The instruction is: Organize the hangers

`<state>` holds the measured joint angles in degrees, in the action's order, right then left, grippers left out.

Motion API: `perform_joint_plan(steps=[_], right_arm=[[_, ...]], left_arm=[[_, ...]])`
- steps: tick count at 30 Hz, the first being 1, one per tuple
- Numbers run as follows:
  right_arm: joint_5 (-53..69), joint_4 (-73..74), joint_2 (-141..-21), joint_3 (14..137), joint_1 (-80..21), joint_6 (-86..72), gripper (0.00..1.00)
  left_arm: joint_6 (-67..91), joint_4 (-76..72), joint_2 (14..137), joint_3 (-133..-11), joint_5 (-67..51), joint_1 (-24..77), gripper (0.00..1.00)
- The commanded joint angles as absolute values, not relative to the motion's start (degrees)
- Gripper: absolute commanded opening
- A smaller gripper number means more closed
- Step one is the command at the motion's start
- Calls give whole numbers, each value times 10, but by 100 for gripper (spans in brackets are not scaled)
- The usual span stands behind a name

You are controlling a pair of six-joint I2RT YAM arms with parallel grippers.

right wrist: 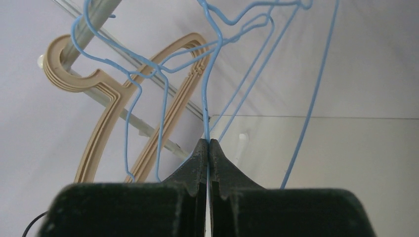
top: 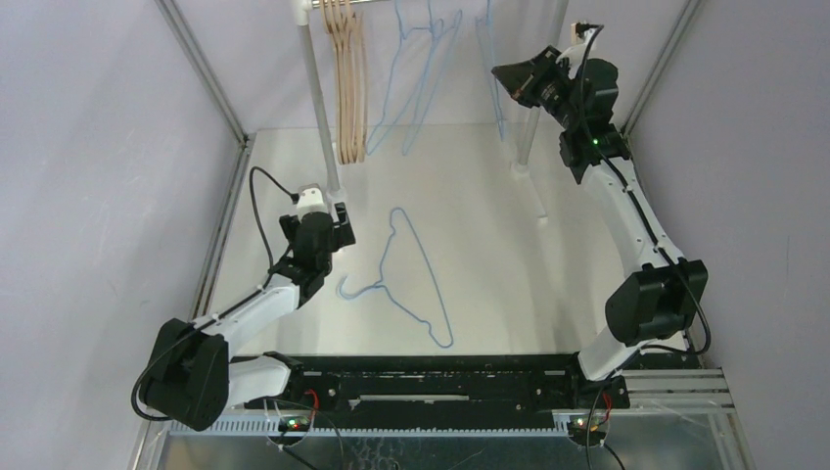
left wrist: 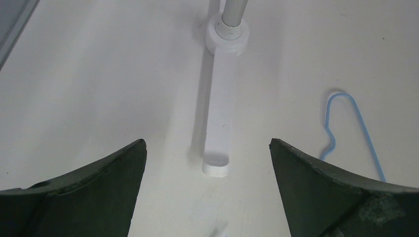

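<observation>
One light-blue wire hanger (top: 431,286) lies flat on the white table, one shoulder end off to the right in the left wrist view. My left gripper (top: 345,227) hovers low just left of it, open and holding nothing, with its fingers (left wrist: 99,187) spread wide (left wrist: 207,143) over the rail's white foot. Several tan wooden hangers (top: 347,88) hang on the rail at the back left (right wrist: 99,128), and blue wire hangers (top: 416,88) hang beside them (right wrist: 143,89). My right gripper (top: 501,72) is raised by the rail, shut (right wrist: 207,143) on the wire of another blue hanger (right wrist: 206,98).
The silver rail's left pole (top: 323,117) stands just behind my left gripper, with its white foot (left wrist: 217,148) and joint (left wrist: 228,34) right below the fingers. The right pole (top: 529,137) stands near my right arm. Frame posts and lilac walls close in both sides.
</observation>
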<state>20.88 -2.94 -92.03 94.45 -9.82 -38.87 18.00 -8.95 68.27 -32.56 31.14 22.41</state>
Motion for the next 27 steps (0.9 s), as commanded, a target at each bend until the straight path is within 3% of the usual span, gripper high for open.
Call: perform_joint_plan(steps=[1, 16, 17, 20, 22, 27], right_arm=[[213, -47, -919, 982, -118, -370, 0], [234, 44, -995, 1055, -205, -308, 0], [229, 41, -992, 1046, -204, -308, 12], [184, 35, -963, 1006, -203, -295, 71], [165, 27, -939, 977, -203, -267, 97], [100, 28, -860, 901, -202, -209, 100]], left_arm=[[184, -117, 686, -333, 312, 222, 99], [184, -115, 678, -331, 309, 222, 99], [184, -114, 678, -332, 309, 222, 99], [184, -115, 678, -332, 307, 222, 99], [184, -114, 678, -332, 307, 222, 99], [186, -114, 680, -333, 306, 222, 99]])
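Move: My right hand grips one shoulder of a blue hanger that already hangs on the rail. The other blue hangers on the rail, where it is being taken, are about 14 cm to the left, some 6 cm farther out and roughly level. The wooden hangers stand about 26 cm left and 4 cm farther out. From my idle left hand the other blue hangers lie some 22 cm right, 20 cm ahead and 30 cm above. With my right hand I slide the pinched blue hanger left along the rail for about 10 cm, towards the blue hangers already there, keeping nearly level while the wrist swings a little counter-clockwise. Then I open the fingers wide, let go of the wire and sink about 6 cm, easing some 3 cm back to the right as the hand rolls its left side down. ##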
